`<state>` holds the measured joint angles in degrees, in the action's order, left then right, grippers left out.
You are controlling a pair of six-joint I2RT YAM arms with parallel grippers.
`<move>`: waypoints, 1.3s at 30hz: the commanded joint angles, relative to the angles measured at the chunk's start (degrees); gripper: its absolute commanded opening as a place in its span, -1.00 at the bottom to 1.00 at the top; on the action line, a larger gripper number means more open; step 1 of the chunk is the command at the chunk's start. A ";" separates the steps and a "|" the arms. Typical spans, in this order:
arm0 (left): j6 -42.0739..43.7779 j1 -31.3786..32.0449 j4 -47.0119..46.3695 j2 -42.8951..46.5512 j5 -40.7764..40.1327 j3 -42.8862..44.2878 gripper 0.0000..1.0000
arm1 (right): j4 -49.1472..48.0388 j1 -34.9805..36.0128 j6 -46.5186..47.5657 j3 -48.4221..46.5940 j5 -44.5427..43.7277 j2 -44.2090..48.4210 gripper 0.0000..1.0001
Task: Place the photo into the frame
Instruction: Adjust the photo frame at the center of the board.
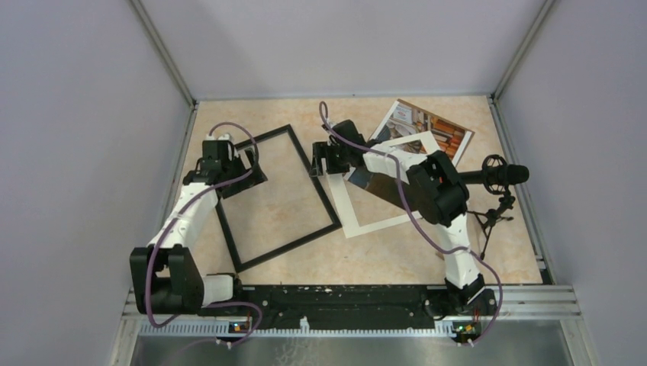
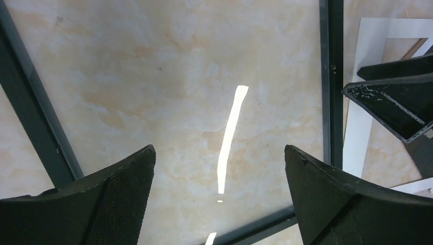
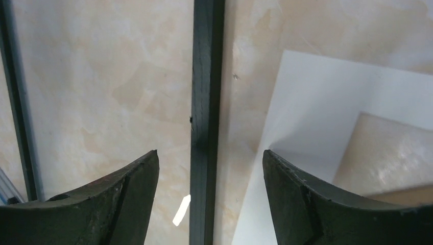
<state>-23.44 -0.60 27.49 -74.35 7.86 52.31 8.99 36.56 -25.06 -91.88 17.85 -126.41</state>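
The frame (image 1: pixel 329 203), a thin black rectangle, lies flat on the marbled table at centre left. The photo (image 1: pixel 435 130) lies at the back right, partly under the white mat (image 1: pixel 366 225). My right gripper (image 1: pixel 317 164) hangs over the frame's right bar. In the right wrist view this gripper (image 3: pixel 210 151) is open, its fingers either side of the bar (image 3: pixel 207 76) without touching it. My left gripper (image 1: pixel 246 172) hovers over the frame's far left corner. In the left wrist view it (image 2: pixel 219 148) is wide open with the frame's bars and the marbled table below it.
The white mat (image 3: pixel 316 92) lies just right of the frame's bar (image 2: pixel 332 76). A black microphone on a small tripod (image 1: pixel 500 177) stands at the right. Grey walls and metal posts close in the table, with a rail along the near edge.
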 commanded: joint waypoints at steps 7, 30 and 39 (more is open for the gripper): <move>-0.68 0.36 2.83 5.38 -5.67 -0.28 0.97 | 5.70 2.24 -0.20 19.83 -4.54 20.88 0.50; 0.04 5.76 0.36 10.80 4.26 -2.12 0.96 | 14.94 19.72 -10.04 22.26 -36.49 22.23 -0.21; 1.97 5.96 0.11 8.55 4.41 -2.03 0.94 | 13.17 19.74 -10.62 19.52 -38.03 18.45 -0.33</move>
<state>-23.31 5.08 29.04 -65.04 12.53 48.53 23.24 56.03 -35.00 -69.87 -17.43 -106.48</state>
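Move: The photo frame's near right corner lies about 17 cm back and 8 cm right of the right hand, some 3 cm lower; its right bar runs under the open fingers. From that hand the frame's centre is about 14 cm left and 8 cm back, the white mat's middle 24 cm right and 6 cm back. From the left hand, the corner is roughly 15 cm back, 26 cm right and 8 cm lower. Along the photo frame's right bar the right hand sweeps back about 17 cm and some 6 cm right towards the near corner, rising slightly, then sinking and easing 3 cm forward again. Its fingers tip some 25 degrees steeper and narrow astride the bar; contact can't be made out. The open left hand drifts right and back over the frame's inside. ##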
